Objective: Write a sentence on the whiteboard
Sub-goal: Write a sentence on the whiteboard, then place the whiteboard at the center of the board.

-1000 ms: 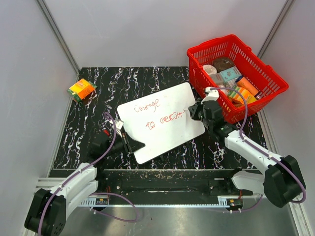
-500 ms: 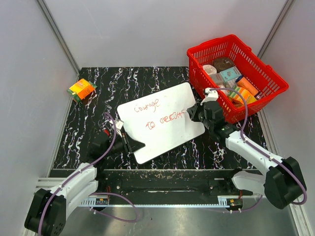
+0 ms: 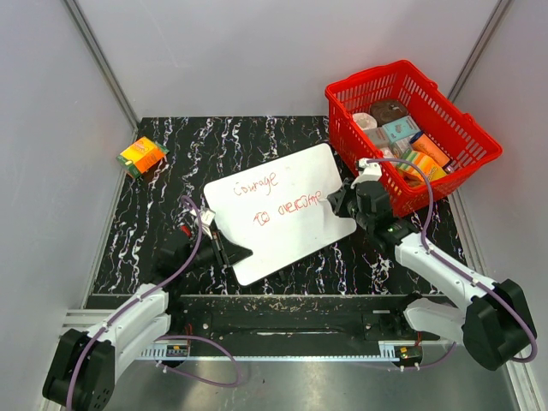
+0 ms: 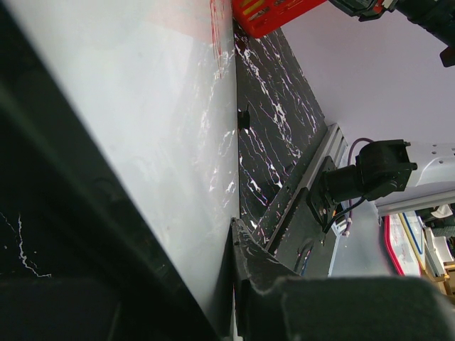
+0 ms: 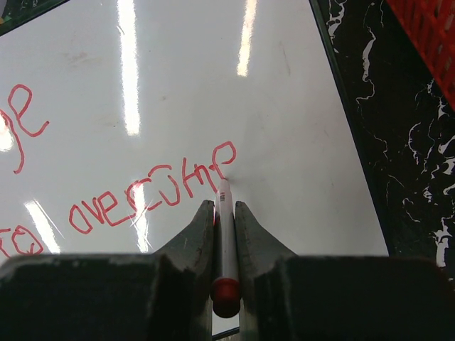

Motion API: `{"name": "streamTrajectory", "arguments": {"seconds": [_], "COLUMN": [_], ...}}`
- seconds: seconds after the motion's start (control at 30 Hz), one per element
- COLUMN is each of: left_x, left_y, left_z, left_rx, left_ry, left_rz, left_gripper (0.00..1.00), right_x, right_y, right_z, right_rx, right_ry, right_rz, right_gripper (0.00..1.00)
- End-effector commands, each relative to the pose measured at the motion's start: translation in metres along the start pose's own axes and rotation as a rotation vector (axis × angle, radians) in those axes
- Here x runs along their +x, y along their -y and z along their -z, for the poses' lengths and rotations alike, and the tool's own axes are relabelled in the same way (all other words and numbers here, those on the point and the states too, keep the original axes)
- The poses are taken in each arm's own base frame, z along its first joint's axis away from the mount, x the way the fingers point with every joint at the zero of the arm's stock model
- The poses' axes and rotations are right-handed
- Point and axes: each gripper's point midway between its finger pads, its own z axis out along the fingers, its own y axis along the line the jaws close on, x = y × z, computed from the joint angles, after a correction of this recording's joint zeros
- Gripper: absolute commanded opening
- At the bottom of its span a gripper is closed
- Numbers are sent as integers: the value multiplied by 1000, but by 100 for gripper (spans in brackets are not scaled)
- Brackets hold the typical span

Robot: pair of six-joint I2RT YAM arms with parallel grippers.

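The whiteboard (image 3: 295, 231) lies tilted on the black marbled table, and its glossy face fills the right wrist view (image 5: 298, 92). The sentence (image 3: 287, 208) runs across it in red marker in two lines, ending in "overcome" (image 5: 149, 195). My right gripper (image 3: 337, 199) (image 5: 225, 207) is shut on a white marker with a red cap (image 5: 226, 241). The marker's tip touches the board just below the last letter. My left gripper (image 3: 224, 250) (image 4: 229, 241) is shut on the board's near left edge (image 4: 156, 128), one finger on each face.
A red basket (image 3: 411, 128) full of packaged goods stands at the back right, close behind the right wrist, and shows in the left wrist view (image 4: 274, 13). An orange and green box (image 3: 142, 156) lies at the table's far left edge. Grey walls enclose the table.
The right gripper has slid a little toward the front with the marker, and the red word has gained its last strokes. The left arm and the board have not moved.
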Motion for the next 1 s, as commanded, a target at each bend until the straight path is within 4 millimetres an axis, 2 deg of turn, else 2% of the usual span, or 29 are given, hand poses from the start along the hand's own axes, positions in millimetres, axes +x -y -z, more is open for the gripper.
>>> {"name": "streamTrajectory", "arguments": {"seconds": [0.0,0.3,0.53,0.67,0.87,0.97], "left_x": [8,7,7,6,4,3], "left_y": [-35,-35,-35,-36,-42,-44], "left_z": [4,4,4,4,4,4], "left_rx": [-144,-147,-146,-155,-188,-208], "left_ry": [13,13,14,20,26,31], "left_rz": [-26,-25,-26,-26,-18,-9], "left_gripper": [0,0,0,0,0,10], "right_x": [4,-9,-29,-51,-72,-73], "right_y": [13,17,6,-7,-16,-17], "right_z": [-1,-3,2,24,55,64], "right_rx": [60,101,65,-2,-51,-64], "right_ry": [-7,27,81,159,226,228], "right_rz": [1,9,6,-4,-7,-4], "right_gripper": [0,0,0,0,0,0]}}
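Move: The right hand holds the marker with its tip on the whiteboard, at the lower end of the unfinished last E of "OVERCOME", about 4 cm ahead, 2 cm left and 2 cm below that hand. "Courage" is centred some 20 cm to its left and 7 cm ahead; the red basket is about 19 cm right and 16 cm ahead. From the left hand, the E is roughly 12 cm ahead, 20 cm right and 5 cm higher. With the marker tip still on the whiteboard, the right hand first draws a short stroke of about 1 cm to the right, edging slightly forward and turning a few degrees clockwise, to run out the foot of the last letter. After a brief near-stop it rises quickly, some 7 cm, drawing back and a little right and tipping its fingers up about 10 degrees, so the marker comes off the board still pinched, while the left hand stays at the board's lower-left corner. ##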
